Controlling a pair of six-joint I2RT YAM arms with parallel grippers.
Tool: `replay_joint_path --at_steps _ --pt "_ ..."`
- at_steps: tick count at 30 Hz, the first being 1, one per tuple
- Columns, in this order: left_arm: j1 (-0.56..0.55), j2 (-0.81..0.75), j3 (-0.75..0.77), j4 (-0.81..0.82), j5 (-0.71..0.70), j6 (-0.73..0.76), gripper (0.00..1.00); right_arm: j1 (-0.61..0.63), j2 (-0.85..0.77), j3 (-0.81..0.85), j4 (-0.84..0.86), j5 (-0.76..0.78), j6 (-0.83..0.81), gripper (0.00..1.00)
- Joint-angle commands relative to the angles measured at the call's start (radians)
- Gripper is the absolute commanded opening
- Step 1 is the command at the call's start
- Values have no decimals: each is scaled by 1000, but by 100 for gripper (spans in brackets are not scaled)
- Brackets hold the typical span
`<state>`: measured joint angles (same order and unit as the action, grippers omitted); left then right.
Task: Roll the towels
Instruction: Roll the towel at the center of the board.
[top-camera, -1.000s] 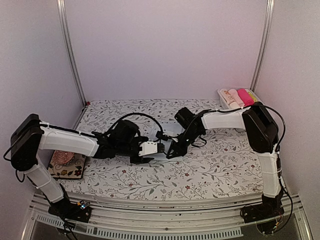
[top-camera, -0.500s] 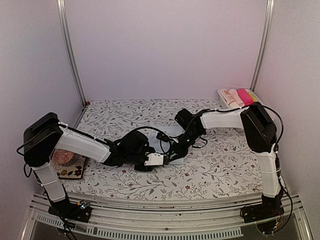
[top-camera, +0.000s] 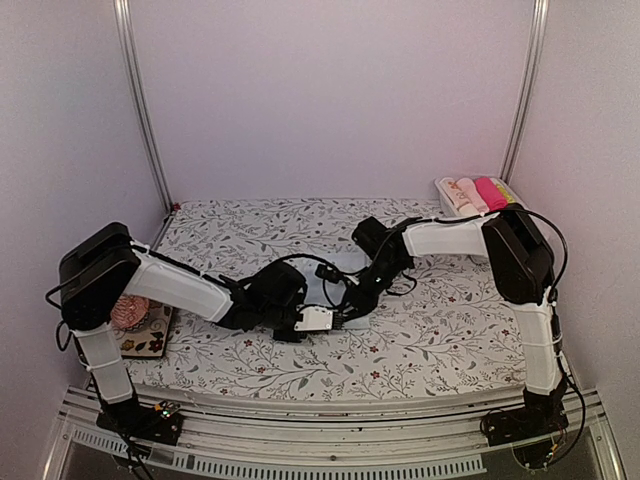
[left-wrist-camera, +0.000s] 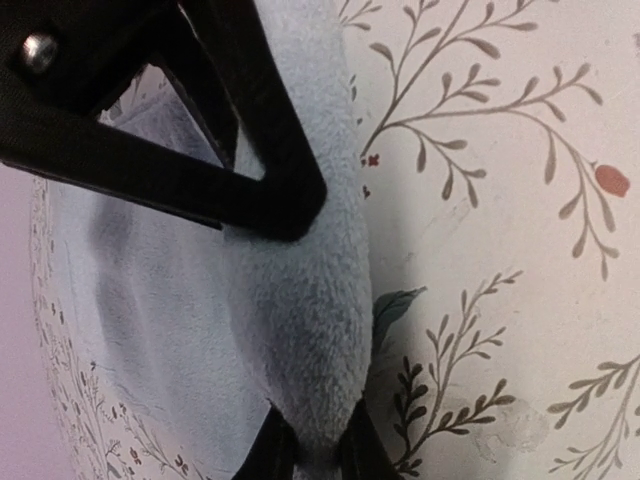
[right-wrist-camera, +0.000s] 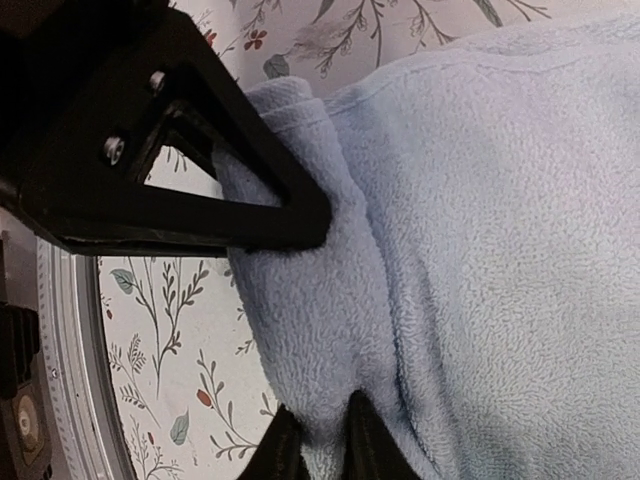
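A light blue towel (top-camera: 338, 266) lies flat in the middle of the table, its near edge turned over into a thick fold (left-wrist-camera: 300, 320). Both grippers meet at that fold. My left gripper (left-wrist-camera: 310, 455) is shut on the light blue towel, with the fold pinched between its fingertips (left-wrist-camera: 268, 455). My right gripper (right-wrist-camera: 318, 445) is slightly open around the same fold (right-wrist-camera: 300, 300), close beside the left one. In the top view the left gripper (top-camera: 328, 320) and right gripper (top-camera: 352, 306) nearly touch. Each wrist view shows the other gripper's black finger (right-wrist-camera: 200, 170) across the top.
A white tray (top-camera: 443, 200) at the back right holds rolled cloths (top-camera: 475, 193) in cream, pink and hot pink. A pink knitted lump (top-camera: 128, 312) sits on a floral pad (top-camera: 140, 340) at the left edge. Metal posts (top-camera: 140, 100) stand at the back corners.
My left arm has swung right and nearer, down to the towel's near edge, and its gripper has closed on the fold. The right arm has hardly moved.
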<state>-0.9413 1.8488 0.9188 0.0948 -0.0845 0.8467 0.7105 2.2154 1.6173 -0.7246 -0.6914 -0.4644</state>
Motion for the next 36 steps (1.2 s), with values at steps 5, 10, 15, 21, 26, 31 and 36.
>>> replay_joint_path --at_steps 5,10,15,21,26,31,36 --pt "47 46 183 -350 259 -88 0 -35 -167 -156 118 141 -56 40" --pt "89 92 263 -460 372 -127 0 -37 -316 -309 278 192 -107 53" --pt "124 184 368 -568 476 -157 0 -37 -503 -508 453 217 -188 59" --pt "190 315 511 -697 586 -196 4 7 -654 -711 616 284 -280 59" --pt "232 385 608 -780 688 -224 5 64 -705 -837 747 353 -365 58" --pt "259 428 671 -847 775 -225 8 111 -646 -847 835 448 -417 58" --pt "270 462 705 -887 823 -228 9 135 -553 -814 905 507 -468 57"
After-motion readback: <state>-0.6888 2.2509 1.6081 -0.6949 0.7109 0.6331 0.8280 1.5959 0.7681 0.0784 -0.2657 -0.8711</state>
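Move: My left hand already pinches the near roll of the pale blue towel close to its left end; the roll's middle is about 5 cm to that hand's right, level with it. The unrolled flat part of the towel lies about 10 cm ahead, also 5 cm to the right, some 2 cm lower. From my right hand the roll's middle is about 5 cm left and level, a touch lower, and the flat part some 10 cm ahead and 5 cm left, 3 cm lower. My left hand keeps its pinch and stays low, turning some 55 degrees so its fingers swing from pointing forward-down to back-down, rolling the towel forward while creeping under 3 cm right. My right hand opens, lets go, goes right and up about 7 cm off the roll, swings its fingers forward, draws back, then sinks and eases left over the roll's right end, still open. ##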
